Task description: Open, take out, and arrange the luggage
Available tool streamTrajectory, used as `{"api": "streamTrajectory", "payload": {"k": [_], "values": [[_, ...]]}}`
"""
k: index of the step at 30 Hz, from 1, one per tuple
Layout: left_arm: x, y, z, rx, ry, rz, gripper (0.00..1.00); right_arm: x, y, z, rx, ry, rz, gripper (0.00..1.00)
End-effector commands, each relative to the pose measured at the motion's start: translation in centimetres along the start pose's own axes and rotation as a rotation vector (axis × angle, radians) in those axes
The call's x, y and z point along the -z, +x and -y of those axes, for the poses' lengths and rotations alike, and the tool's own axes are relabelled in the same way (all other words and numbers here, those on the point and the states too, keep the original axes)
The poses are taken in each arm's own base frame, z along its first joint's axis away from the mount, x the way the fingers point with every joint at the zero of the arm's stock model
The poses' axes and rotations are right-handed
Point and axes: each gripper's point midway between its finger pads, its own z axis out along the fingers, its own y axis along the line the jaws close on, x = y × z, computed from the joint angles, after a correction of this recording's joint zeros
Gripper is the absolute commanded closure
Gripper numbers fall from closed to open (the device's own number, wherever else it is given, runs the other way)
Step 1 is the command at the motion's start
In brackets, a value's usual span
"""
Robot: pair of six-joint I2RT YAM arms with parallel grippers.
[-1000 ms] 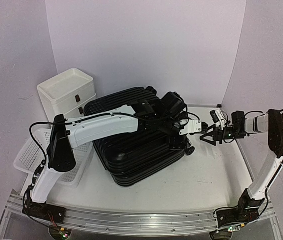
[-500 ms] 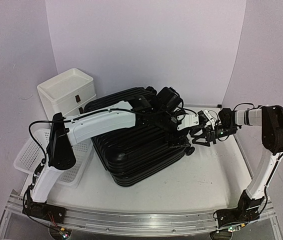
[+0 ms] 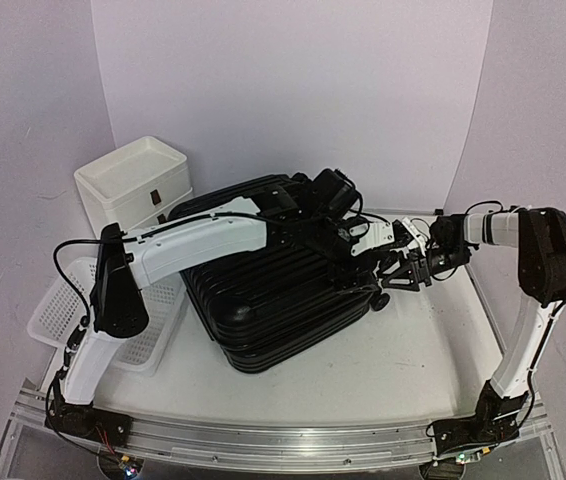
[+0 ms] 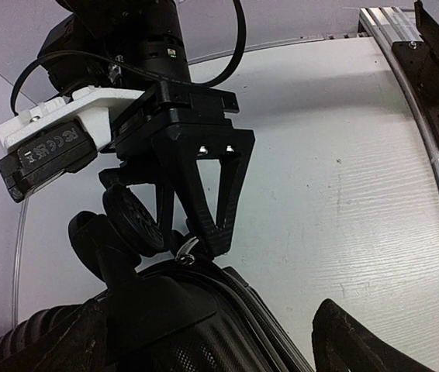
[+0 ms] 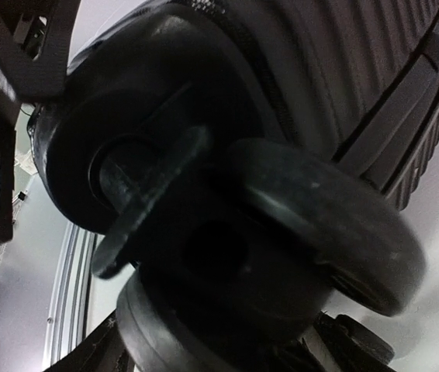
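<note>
The luggage (image 3: 273, 290) is a large black ribbed suitcase lying flat and zipped in the middle of the table. My left gripper (image 3: 348, 250) hovers over its right near corner, open, with that corner (image 4: 204, 325) between its wide jaws and one fingertip (image 4: 355, 337) clear of the shell. My right gripper (image 3: 396, 270) is at the same corner, open. Its fingertips (image 4: 218, 232) straddle a silver zipper pull (image 4: 187, 246) beside a caster wheel (image 4: 130, 221). That wheel (image 5: 297, 232) fills the right wrist view just in front of my right gripper (image 5: 227, 353).
A white three-drawer box (image 3: 133, 185) stands at the back left. A white perforated basket (image 3: 68, 310) lies left of the suitcase, under the left arm. A metal rail (image 3: 283, 440) runs along the near edge. Purple walls close in on three sides.
My right gripper has moved left to the suitcase's wheel corner and its jaws have narrowed somewhat. The left gripper has shifted slightly back over the same corner.
</note>
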Motion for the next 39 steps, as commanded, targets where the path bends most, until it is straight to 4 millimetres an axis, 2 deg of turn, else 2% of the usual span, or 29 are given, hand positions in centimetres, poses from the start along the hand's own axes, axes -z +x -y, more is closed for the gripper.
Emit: {"api": "streamTrajectory", "payload": {"k": [1,4,7,9,12,19,26,29,34,39], "values": [[6.0,-3.1,-1.2,0.114,-0.006,0.064,0.08,-0.6,-0.5,-0.6,-0.003,-0.003,-0.038,0.3],[8.9,-5.7,-0.9,0.168,0.023,0.153,0.07,-1.0,-0.2,-0.4,-0.034,0.007,-0.069,0.3],[11.6,-7.0,-0.2,0.181,0.038,0.208,0.07,-1.5,-0.2,-0.5,-0.067,0.004,-0.079,0.33],[13.1,-7.1,-0.1,0.181,0.021,0.223,0.07,-1.7,-0.1,-0.5,-0.069,0.012,-0.073,0.37],[14.9,-6.9,0.2,0.171,-0.006,0.235,0.07,-1.8,0.3,0.7,-0.078,0.086,-0.068,0.48],[15.9,-6.4,0.7,0.181,-0.013,0.235,0.08,-2.0,1.0,0.4,-0.046,0.114,-0.105,0.7],[15.1,-6.2,0.7,0.178,-0.01,0.231,0.08,-1.8,1.4,0.0,-0.001,0.13,-0.123,0.89],[14.3,-6.1,0.6,0.173,0.001,0.227,0.08,-1.6,1.3,-0.3,0.023,0.135,-0.125,1.0],[12.0,-5.6,0.8,0.148,0.032,0.213,0.07,-1.2,1.3,-0.6,0.066,0.165,-0.146,1.0],[8.5,-4.9,0.4,0.081,0.012,0.172,0.03,-0.3,1.9,0.1,0.143,0.273,-0.209,1.0]]}}
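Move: The silver zipper pull on the suitcase's corner sits almost between the right hand's open fingers, about 1 cm back, 1 cm left and 2 cm below. The nearest wheel is some 4 cm ahead of that hand and about level with it sideways; the suitcase's middle lies roughly 25 cm to the left, neither ahead nor back. From the open left hand, the pull is about 7 cm right, 3 cm ahead and 8 cm below. The right hand's fingers pinch the zipper pull beside the wheel, closing from well open to nearly shut as the hand sinks about 2 cm and eases slightly back, fingers tipping down some 15 degrees. The left hand, staying wide open, lifts clear over the suitcase, up about 12 cm, left and somewhat back, pauses, then starts down again and to the right. ##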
